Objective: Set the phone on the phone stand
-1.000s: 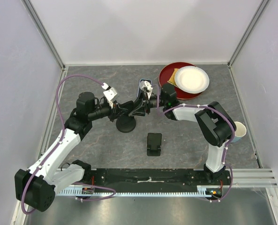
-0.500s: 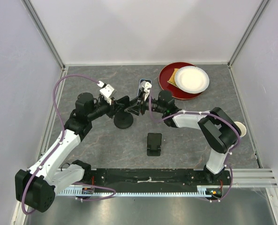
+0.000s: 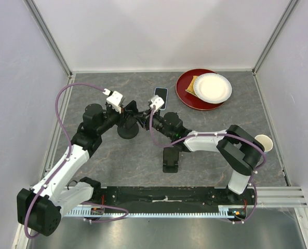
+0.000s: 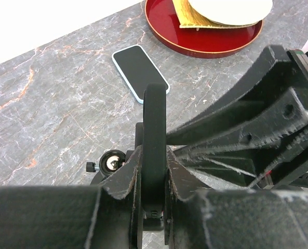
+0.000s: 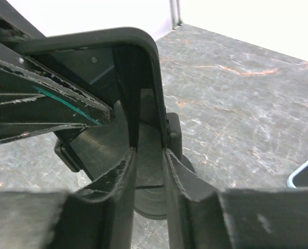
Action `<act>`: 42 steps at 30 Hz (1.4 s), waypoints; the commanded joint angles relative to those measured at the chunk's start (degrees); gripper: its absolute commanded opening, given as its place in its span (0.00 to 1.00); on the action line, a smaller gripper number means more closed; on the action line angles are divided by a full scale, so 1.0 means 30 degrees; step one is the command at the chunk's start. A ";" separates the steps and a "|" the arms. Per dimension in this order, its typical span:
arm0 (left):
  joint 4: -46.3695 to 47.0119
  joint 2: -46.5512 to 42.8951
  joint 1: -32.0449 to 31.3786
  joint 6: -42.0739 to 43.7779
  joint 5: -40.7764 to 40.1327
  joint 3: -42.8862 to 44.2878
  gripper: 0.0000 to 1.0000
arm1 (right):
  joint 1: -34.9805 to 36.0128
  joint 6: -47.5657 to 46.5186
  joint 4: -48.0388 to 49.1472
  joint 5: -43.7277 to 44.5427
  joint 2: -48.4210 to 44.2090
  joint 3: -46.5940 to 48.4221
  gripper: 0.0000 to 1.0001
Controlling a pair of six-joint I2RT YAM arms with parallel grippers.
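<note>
The phone, dark screen up in a light blue case, lies flat on the grey table at the back centre; it also shows in the left wrist view. The black phone stand has a round base and an upright plate. My left gripper is shut on the plate's edge. My right gripper is partly open at the same plate from the other side. The stand sits left of and nearer than the phone.
A red tray holding a white plate and a yellow item stands at the back right. A paper cup is at the right edge. A small black block sits near centre front.
Both grippers, with the stand, have moved left and slightly farther back. The phone, partly covered before, now lies mostly in view behind them.
</note>
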 commanded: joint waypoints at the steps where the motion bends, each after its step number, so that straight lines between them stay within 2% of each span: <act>1: 0.2328 -0.0711 -0.0275 -0.0443 0.0706 0.0136 0.02 | -0.0833 -0.0393 0.2508 -0.3370 -0.1060 -0.0450 0.44; 2: 0.2328 -0.0711 -0.0275 -0.0473 0.0531 0.0165 0.02 | -0.1154 -0.0482 0.2567 -0.3732 -0.1671 -0.0655 0.55; 4: 0.2240 -0.0682 -0.0246 -0.0502 0.0500 0.0136 0.02 | -0.1536 -0.0831 0.3501 -0.4348 -0.2695 -0.1795 0.66; 7: 0.2152 -0.0536 -0.0217 -0.0765 0.0266 0.0223 0.02 | -0.2385 -0.1010 0.4412 -0.5107 -0.3927 -0.3174 0.73; 13: 0.0836 0.0079 -0.0187 -0.1117 -0.0903 0.0925 0.02 | -0.5078 0.0482 0.5438 -0.4965 -0.4549 -0.4640 0.74; 23: 0.0335 -0.0241 0.0163 -0.2230 -0.3279 0.1452 0.02 | -0.6196 0.1158 0.5585 -0.5639 -0.3348 -0.4291 0.74; 29: 0.1183 -0.0419 0.2857 -0.3344 -0.1172 0.2507 0.02 | -0.6489 0.1187 0.5585 -0.6196 -0.3025 -0.4114 0.74; 38: 0.4931 0.1044 0.5493 -0.1440 -0.1844 0.2830 0.02 | -0.6636 0.0983 0.6259 -0.7017 -0.2908 -0.4056 0.74; 41: 0.6309 0.2125 0.6872 -0.1847 -0.1085 0.3326 0.02 | -0.6607 0.0487 0.6027 -0.6639 -0.2879 -0.3910 0.74; 42: 0.6631 0.2450 0.8179 -0.1995 -0.0705 0.3503 0.02 | -0.6607 0.0339 0.5851 -0.6491 -0.2907 -0.3851 0.75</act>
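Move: The left hand has the black phone pinched near its middle, already seated in the phone stand's clamp; the stand's round base lies about 20 cm below this hand, 2 cm ahead and 3 cm left. The right hand's nearly shut fingertips are close to the screen, the phone's middle some 2 cm ahead, 3 cm left and 3 cm higher. From the right hand, the blue-cased phone lies about 22 cm ahead and 10 cm right, and the black block 14 cm back and 16 cm right. Rightwards, away from the phone, the right hand backs off about 12 cm, fingers spreading wide, rising and edging forward as it goes, then sinks a few centimetres and stops. Once it is clear, the left hand keeps its pinch and takes phone and stand about 11 cm left and 6 cm forward, nearly level, turning some 25 degrees counter-clockwise. ##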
